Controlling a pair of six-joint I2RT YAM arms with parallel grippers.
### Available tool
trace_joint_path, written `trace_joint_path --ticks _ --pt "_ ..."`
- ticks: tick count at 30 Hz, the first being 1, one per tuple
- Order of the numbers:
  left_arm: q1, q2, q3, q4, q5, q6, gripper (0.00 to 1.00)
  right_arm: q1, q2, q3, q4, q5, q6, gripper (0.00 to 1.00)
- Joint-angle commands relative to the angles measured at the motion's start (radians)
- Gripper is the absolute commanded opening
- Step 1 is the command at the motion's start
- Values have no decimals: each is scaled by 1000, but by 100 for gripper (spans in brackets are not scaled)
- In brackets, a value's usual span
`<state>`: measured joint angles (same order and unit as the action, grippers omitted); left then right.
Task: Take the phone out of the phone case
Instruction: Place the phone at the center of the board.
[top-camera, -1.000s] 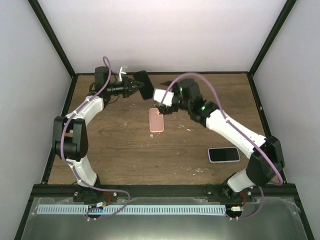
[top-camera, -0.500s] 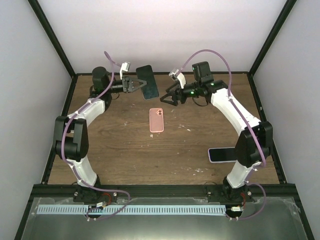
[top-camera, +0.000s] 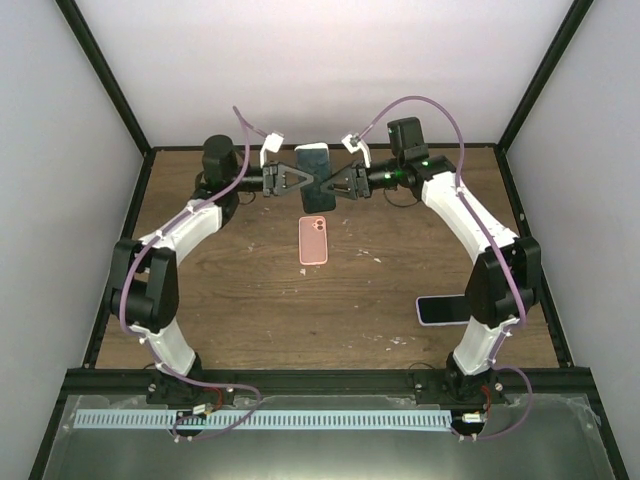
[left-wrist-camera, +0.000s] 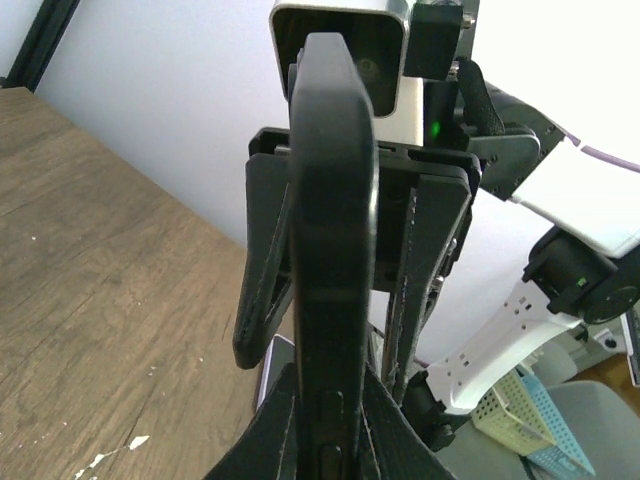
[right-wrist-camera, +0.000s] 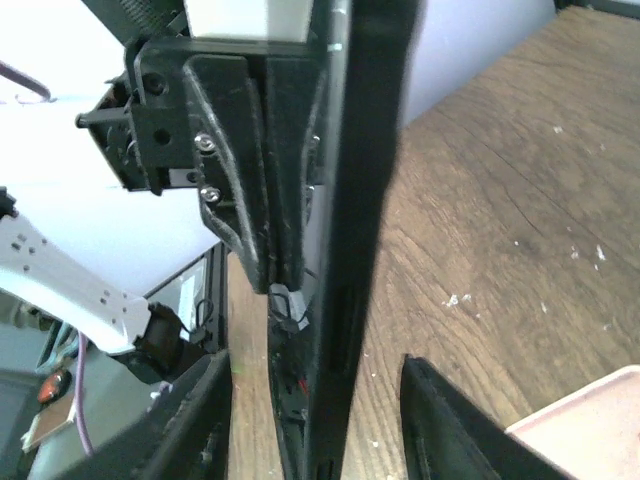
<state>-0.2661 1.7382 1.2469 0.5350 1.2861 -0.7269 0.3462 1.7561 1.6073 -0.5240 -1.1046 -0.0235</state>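
Observation:
My left gripper (top-camera: 304, 180) is shut on a black phone case (top-camera: 312, 178) with the phone in it. It holds it roughly flat above the back middle of the table. In the left wrist view the case (left-wrist-camera: 333, 230) runs straight up from between my left gripper (left-wrist-camera: 335, 425). My right gripper (top-camera: 327, 185) meets it from the right and is open. Its fingers (left-wrist-camera: 262, 300) stand on either side of the case's far end. In the right wrist view the case (right-wrist-camera: 360, 180) passes through my right gripper (right-wrist-camera: 320, 395), and a gap shows on each side.
A pink phone case (top-camera: 314, 240) lies flat on the wooden table (top-camera: 230, 290), just in front of the two grippers. Another phone (top-camera: 447, 309) with a pale rim lies at the right, near the right arm's base. Black frame posts line the table's edges.
My left gripper has carried the cased phone to the right and turned it a little. My right gripper has rolled nearly in place to meet its far end, and its jaws have narrowed around it.

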Motion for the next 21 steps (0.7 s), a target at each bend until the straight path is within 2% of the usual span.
trace_joint_path --ticks 1,7,10,14,16,17,18,19,21 --pt "-14 -49 0 -67 8 140 0 -9 12 44 16 -85 26 37" --pt "-20 -62 -5 -238 -22 279 2 -11 17 24 33 -102 39 14" --pt "-22 -75 2 -346 -55 375 19 -14 17 9 39 -104 46 2" --pt "-18 -99 17 -493 -100 480 37 -27 16 -24 40 -111 54 1" --pt "-5 -116 27 -582 -128 545 52 -36 13 -49 38 -115 52 1" --pt "3 -127 30 -626 -148 586 63 -40 11 -62 39 -115 52 1" --pt "15 -138 29 -664 -167 613 78 -47 10 -78 36 -115 54 1" --pt "27 -151 26 -694 -185 633 96 -53 9 -93 36 -113 55 1" --pt "60 -176 13 -733 -221 649 100 -70 12 -133 31 -101 55 1"
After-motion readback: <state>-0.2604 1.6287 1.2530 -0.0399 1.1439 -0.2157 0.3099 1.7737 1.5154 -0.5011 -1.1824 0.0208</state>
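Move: Midway between the hands the phone hangs upright, still in the left fingers, its middle about 2 cm right of the left hand's point. From the right hand, still half open around its other edge, that middle lies some 2 cm left and 1 cm ahead, level. The pink phone case lies about 28 cm below the right hand, 2 cm back and 3 cm to its left; the other phone is at the same depth, 29 cm right and 20 cm back. Closing on the phone's right edge while nearly still, the right hand pinches it; only then do the left fingers spring wide open and let go. The left hand meanwhile sinks some 3 cm, tilts about 10 degrees and at the end starts drawing off left. The right keeps its grip and lowers the phone about 3 cm towards the table, easing 1 cm right. ##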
